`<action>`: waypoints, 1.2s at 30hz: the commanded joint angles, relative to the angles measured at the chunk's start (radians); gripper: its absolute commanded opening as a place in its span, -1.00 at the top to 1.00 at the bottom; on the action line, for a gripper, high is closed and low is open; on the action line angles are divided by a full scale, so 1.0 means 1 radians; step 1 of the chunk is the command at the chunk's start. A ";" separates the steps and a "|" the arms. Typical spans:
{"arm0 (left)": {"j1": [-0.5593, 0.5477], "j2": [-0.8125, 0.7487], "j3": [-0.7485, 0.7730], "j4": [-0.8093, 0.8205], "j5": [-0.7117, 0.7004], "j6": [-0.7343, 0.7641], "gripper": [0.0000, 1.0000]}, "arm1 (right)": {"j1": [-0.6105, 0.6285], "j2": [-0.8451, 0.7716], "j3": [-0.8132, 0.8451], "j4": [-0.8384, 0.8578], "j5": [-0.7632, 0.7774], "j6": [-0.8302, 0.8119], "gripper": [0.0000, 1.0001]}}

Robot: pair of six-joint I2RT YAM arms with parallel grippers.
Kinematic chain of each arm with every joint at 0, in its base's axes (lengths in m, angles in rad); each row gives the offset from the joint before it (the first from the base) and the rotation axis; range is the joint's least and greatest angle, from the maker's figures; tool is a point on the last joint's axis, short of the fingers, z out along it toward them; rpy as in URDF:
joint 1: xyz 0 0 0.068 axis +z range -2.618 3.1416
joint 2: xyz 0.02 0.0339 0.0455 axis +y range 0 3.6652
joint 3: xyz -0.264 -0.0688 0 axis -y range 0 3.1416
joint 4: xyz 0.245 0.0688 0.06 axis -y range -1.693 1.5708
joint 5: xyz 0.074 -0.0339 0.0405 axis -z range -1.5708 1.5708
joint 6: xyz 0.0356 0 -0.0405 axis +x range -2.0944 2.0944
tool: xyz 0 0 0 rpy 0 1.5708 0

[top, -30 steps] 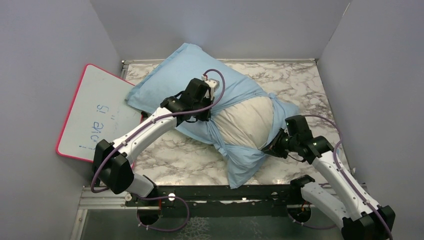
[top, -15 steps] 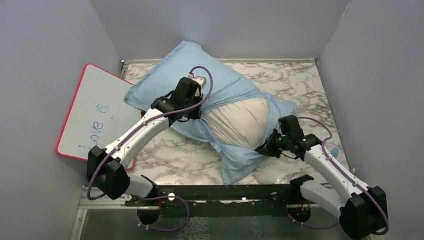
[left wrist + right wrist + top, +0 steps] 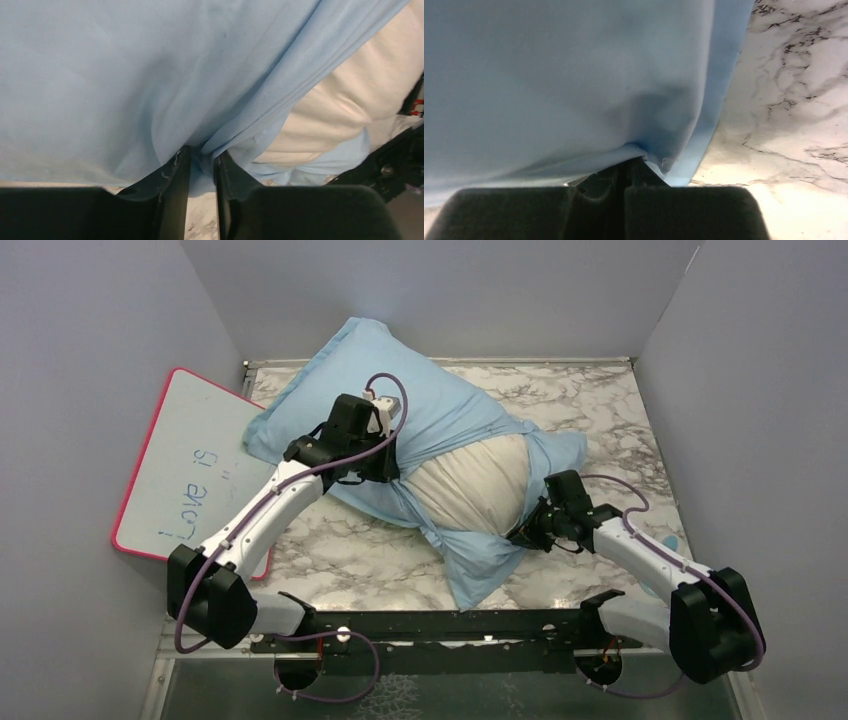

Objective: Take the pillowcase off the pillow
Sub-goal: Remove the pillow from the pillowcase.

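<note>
The light blue pillowcase (image 3: 440, 410) still covers the far left half of the off-white pillow (image 3: 470, 485), whose near right part bulges out bare. My left gripper (image 3: 390, 472) is at the case's open edge. In the left wrist view its jaws (image 3: 201, 155) stand a narrow gap apart, with a taut fold of blue cloth (image 3: 125, 75) bunched between the tips and bare pillow (image 3: 360, 90) to the right. My right gripper (image 3: 520, 535) is at the pillow's near right end. It is shut (image 3: 634, 160) on a pinch of blue cloth (image 3: 549, 75).
A pink-rimmed whiteboard (image 3: 190, 470) leans at the left, partly under the pillowcase's corner. Grey walls close in the marble table (image 3: 620, 410) on three sides. A loose flap of blue cloth (image 3: 475, 575) hangs toward the near edge.
My left gripper has moved left, dragging the pillowcase with it, and its jaws have parted slightly. The right gripper has shifted left and down, and the pillow has followed leftward.
</note>
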 commanded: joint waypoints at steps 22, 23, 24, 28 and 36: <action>-0.558 0.255 0.388 0.029 -0.203 0.153 -0.59 | -0.015 -0.210 0.141 -0.307 0.217 -0.073 0.99; -0.575 0.276 0.385 0.031 -0.208 0.159 -0.59 | -0.015 -0.207 0.130 -0.302 0.187 -0.063 0.99; -0.591 0.297 0.382 0.030 -0.216 0.163 -0.59 | -0.016 -0.206 0.117 -0.291 0.162 -0.055 0.99; -0.631 0.371 0.365 0.033 -0.323 0.147 -0.60 | -0.016 -0.216 0.058 -0.242 0.109 -0.017 0.99; -0.632 0.476 0.289 0.062 -0.587 0.038 -0.39 | -0.015 -0.239 -0.002 -0.187 0.064 0.030 0.99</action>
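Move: From the left hand, whose fingers are just starting to open on the bunched pillowcase, the bare pillow's near right part lies about 20 cm to the right, 7 cm back and some 6 cm below. The pillowcase's loose flap is roughly 16 cm right, 19 cm back and 14 cm below. The right hand still pinches the pillowcase rim, with that same part of the pillow about 5 cm ahead, 3 cm left and 7 cm above it. The left hand opens wide and lets go of the gathered pillowcase, arcs up about 11 cm and some 20 cm to the right, drawing back 7 cm and turning clockwise roughly 25 degrees, then drops steeply with fingers apart onto the bare pillow beside the right gripper, ending slightly lower than it began. The right hand keeps its pinch on the pillowcase rim meanwhile, lifting about 6 cm and easing right a little before sinking back a couple of centimetres. ##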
